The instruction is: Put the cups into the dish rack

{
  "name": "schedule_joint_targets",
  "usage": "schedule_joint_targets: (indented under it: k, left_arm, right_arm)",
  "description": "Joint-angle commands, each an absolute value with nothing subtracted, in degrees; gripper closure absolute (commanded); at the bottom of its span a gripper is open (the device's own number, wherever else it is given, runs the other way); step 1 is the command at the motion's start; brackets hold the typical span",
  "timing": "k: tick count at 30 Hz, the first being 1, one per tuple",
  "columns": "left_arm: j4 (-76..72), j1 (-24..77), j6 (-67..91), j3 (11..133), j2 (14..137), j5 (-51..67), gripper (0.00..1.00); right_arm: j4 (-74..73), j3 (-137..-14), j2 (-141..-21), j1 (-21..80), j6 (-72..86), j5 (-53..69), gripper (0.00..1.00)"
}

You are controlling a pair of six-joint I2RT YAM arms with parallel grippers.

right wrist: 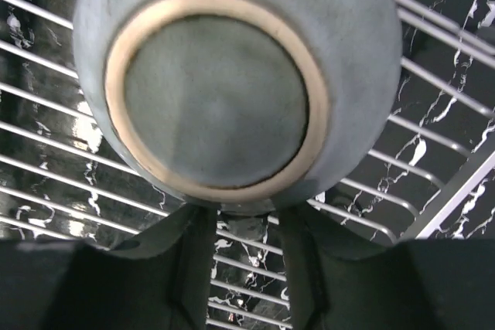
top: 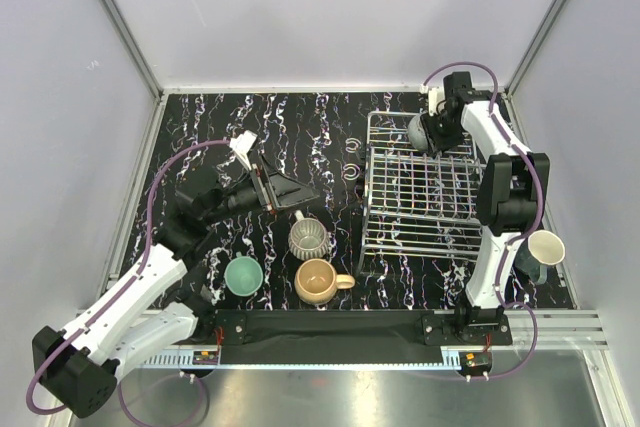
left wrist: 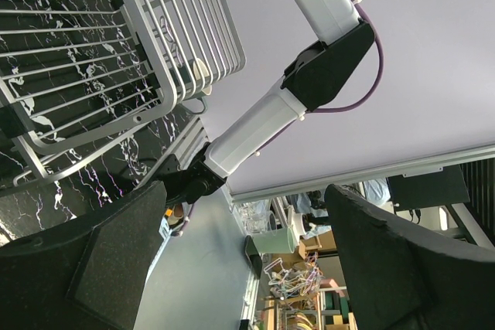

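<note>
A grey-green cup rests upside down at the far end of the silver dish rack. In the right wrist view its ringed base fills the frame above the rack wires. My right gripper is at that cup, its fingers slightly apart on either side of the handle stub, so it is open. My left gripper hovers open and empty left of the rack. On the table sit a ribbed cream cup, a tan cup and a teal-green cup.
A dark teal cup with a cream inside stands right of the rack, beside the right arm's base link. Two small wire rings lie on the marbled black table just left of the rack. Walls close in the table on three sides.
</note>
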State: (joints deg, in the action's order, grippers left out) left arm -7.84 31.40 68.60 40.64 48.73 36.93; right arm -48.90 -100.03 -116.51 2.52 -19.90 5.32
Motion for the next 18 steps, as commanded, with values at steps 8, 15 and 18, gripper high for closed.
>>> schedule_joint_targets:
  k: [8,15,18]
  left_arm:
    - [-7.66,31.11,68.03,40.6,46.32,37.97,0.11]
    - [-3.61,31.2,66.18,41.31,45.09,36.65,0.1]
    - [-0.45,31.11,64.78,42.01,44.3,35.69,0.1]
  right_arm:
    - [-46.85,-98.79,-109.6,2.55,-18.46,2.9,0.43]
    - [-46.06,-96.51,-102.49,2.55,-16.97,0.36,0.2]
    - [-46.66,-96.5,-100.47,2.55,-14.86,-1.13,0.13]
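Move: The grey cup sits mouth-down on the dish rack. Its middle is about 5 cm ahead of the right hand and 4 cm to its left, roughly level, with the handle between the fingers. The rack's far rail runs some 9 cm ahead and 4 cm left. The rack's middle is about 10 cm back, 5 cm left and 5 cm down. From the left hand the grey cup lies some 33 cm ahead, 27 cm right and 23 cm lower. Free the right fingers from the grey cup's handle: keep spreading them from less than half open to nearly fully open, easing back and barely down at first. Then lift away from the cup by about 7 cm, quickening and drifting slightly back, while the fingertips tilt outward some 10 degrees. ##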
